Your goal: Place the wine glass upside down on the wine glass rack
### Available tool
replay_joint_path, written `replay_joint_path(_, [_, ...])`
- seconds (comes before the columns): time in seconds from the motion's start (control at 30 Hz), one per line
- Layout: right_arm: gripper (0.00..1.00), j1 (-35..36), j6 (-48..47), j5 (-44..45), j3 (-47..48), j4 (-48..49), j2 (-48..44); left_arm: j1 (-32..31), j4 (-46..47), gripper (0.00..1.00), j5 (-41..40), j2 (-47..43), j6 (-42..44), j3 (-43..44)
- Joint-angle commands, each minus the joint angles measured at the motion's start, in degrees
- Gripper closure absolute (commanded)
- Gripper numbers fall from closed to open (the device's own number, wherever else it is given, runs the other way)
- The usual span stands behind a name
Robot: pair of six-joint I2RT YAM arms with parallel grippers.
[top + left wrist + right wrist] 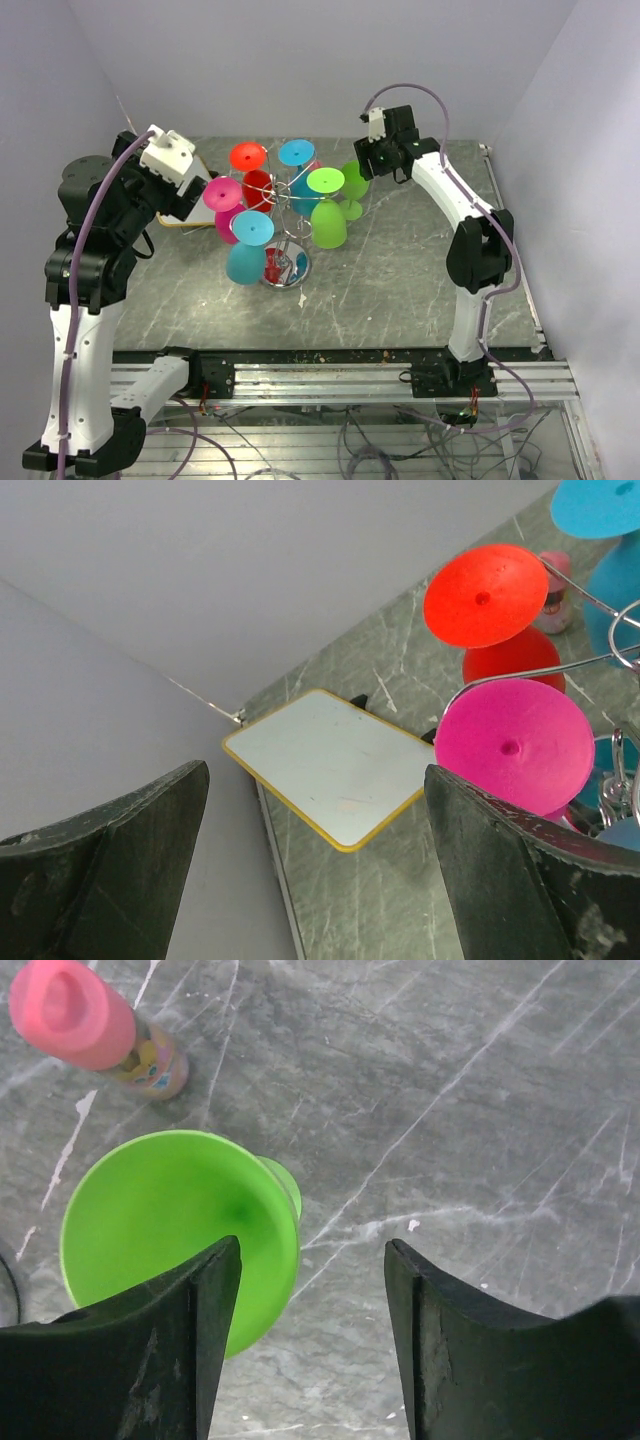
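Note:
The wine glass rack [287, 200] is a silver wire stand on a round chrome base [285, 268], mid-table. Red, blue, pink, light blue and green glasses hang on it foot-up. One green wine glass [353, 183] stands upright on the table right of the rack. In the right wrist view its open bowl [165, 1225] lies under my left finger. My right gripper [313, 1250] is open and empty just above and right of that glass; it also shows in the top view [368, 165]. My left gripper [315, 780] is open and empty, raised left of the rack.
A white board with a yellow rim [330, 770] stands propped at a tilt at the table's left edge under my left gripper. A small bottle with a pink cap [90, 1030] stands behind the green glass. The red foot [485, 595] and pink foot [515, 745] are near my left gripper.

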Motion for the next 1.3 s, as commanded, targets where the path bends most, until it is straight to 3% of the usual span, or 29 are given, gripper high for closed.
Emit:
replay_joint_path(0.0, [0.45, 0.1, -0.1, -1.1, 3.8, -4.0, 3.0, 0.9, 2.8, 0.01, 1.2, -0.3, -1.9, -1.7])
replay_joint_path(0.37, [0.63, 0.1, 0.1, -2.2, 6.0, -4.9, 4.3, 1.5, 3.3, 0.01, 2.1, 0.8, -3.8, -1.7])
replay_joint_path(0.87, [0.99, 0.1, -2.0, -0.4, 7.8, -6.6, 3.0, 1.9, 4.0, 0.01, 2.1, 1.4, -6.0, -1.1])
replay_joint_path(1.03, [1.0, -0.9, -3.7, 2.7, 4.5, -5.4, -3.5, 2.2, 4.2, 0.01, 4.3, 1.4, -8.7, 0.3])
replay_joint_path(1.27, [1.0, -6.4, -3.8, -0.5, -3.8, -3.5, -15.8, 2.3, 5.2, 0.01, 6.1, 2.4, -9.4, 2.0])
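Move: Beside the right fingers, one already inside its bowl, stands the green wine glass, its middle about 4 cm left, 2 cm back and 6 cm below the hand. A pink-capped bottle lies about 11 cm left and 1 cm ahead. The hanging green glass is about 9 cm left, 12 cm back and slightly higher; the rack is about 17 cm left and 15 cm back. From the left hand, the standing glass lies about 30 cm right, 22 cm ahead and 33 cm below. Settling under 2 cm lower at the rim of the standing green glass, the right hand stays nearly in place while its half-open fingers close fully, pinching the wall with one finger inside and one outside. It then rises over 4 cm from its low point, swinging some 3 cm right and 2 cm back, and keeps its pinch. ##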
